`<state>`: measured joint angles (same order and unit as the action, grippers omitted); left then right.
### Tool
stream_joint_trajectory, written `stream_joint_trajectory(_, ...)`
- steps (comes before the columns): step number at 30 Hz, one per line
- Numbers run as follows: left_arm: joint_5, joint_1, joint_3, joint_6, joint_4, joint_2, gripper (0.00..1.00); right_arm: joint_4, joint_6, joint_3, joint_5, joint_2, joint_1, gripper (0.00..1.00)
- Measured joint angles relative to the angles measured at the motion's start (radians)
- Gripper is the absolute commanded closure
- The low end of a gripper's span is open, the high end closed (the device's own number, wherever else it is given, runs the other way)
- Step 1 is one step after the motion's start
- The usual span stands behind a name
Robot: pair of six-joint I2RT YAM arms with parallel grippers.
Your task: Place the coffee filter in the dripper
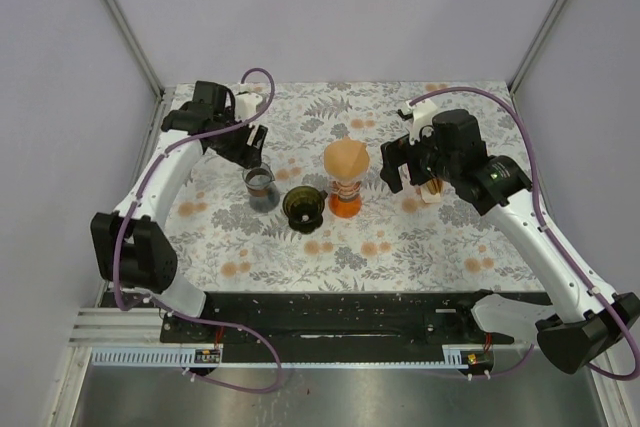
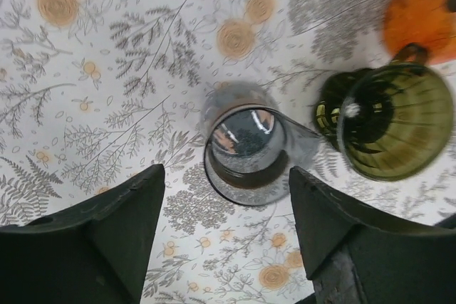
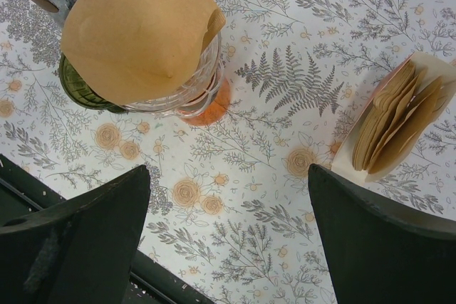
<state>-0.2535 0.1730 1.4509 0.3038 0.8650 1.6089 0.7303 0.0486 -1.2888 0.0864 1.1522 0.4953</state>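
Note:
A brown paper coffee filter lies draped over the top of a clear ribbed dripper that stands on an orange base. A dark green dripper stands just left of it. My left gripper is open above a grey glass cup; the cup stands just ahead of the fingers, not between them. To the right of the filter my right gripper hangs open over bare cloth, holding nothing.
A white holder with a stack of spare brown filters stands under the right arm. A floral cloth covers the table. Grey walls enclose the left, back and right sides.

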Motion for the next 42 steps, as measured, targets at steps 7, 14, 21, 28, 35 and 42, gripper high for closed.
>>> stream_joint_trajectory(7,-0.119,0.047,-0.007,-0.057,0.009,-0.23,0.28,-0.004,0.0,0.007,-0.006,0.0,0.0,0.01)
stream_joint_trajectory(14,-0.095,0.297,-0.103,-0.042,0.009,-0.248,0.35,-0.006,0.0,0.016,-0.018,0.0,0.0,0.0)
stream_joint_trajectory(21,-0.033,0.306,-0.092,-0.024,-0.055,-0.055,0.36,-0.008,0.002,0.039,-0.023,-0.007,0.0,0.0)
stream_joint_trajectory(28,0.008,0.306,-0.069,-0.012,-0.118,0.095,0.35,-0.007,0.012,0.051,-0.026,-0.032,0.0,0.0)
stream_joint_trajectory(35,0.026,0.306,-0.069,0.001,-0.154,0.143,0.43,-0.007,0.019,0.051,-0.026,-0.033,0.0,0.01)
stream_joint_trajectory(42,0.026,0.306,-0.07,0.004,-0.167,0.174,0.53,-0.007,0.023,0.052,-0.025,-0.033,0.0,0.0)
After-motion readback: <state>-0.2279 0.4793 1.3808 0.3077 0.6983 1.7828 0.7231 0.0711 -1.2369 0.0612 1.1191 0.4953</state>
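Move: The green mug, the left hand's next target, sits roughly 14 cm to its right, 5 cm nearer the base and 12 cm lower. The grey cup stands just below the left hand, about 4 cm to its right, 1 cm back and 12 cm down; the filter-lined dripper on its orange carafe is some 24 cm right, 2 cm back and 6 cm lower. From the right hand the green mug lies about 20 cm left, 5 cm ahead and 23 cm below. Empty and already open, the left hand lifts about 8 cm away from the grey cup, swinging back and to the right by some 10 cm while the wrist turns nearly 20 degrees clockwise. It then sinks steeply, about 16 cm, while reaching about 7 cm forward again, slowing as the half-open fingers narrow somewhat and come astride the left part of the green mug's rim, one finger on the inner side and one outside, with no grip yet. ##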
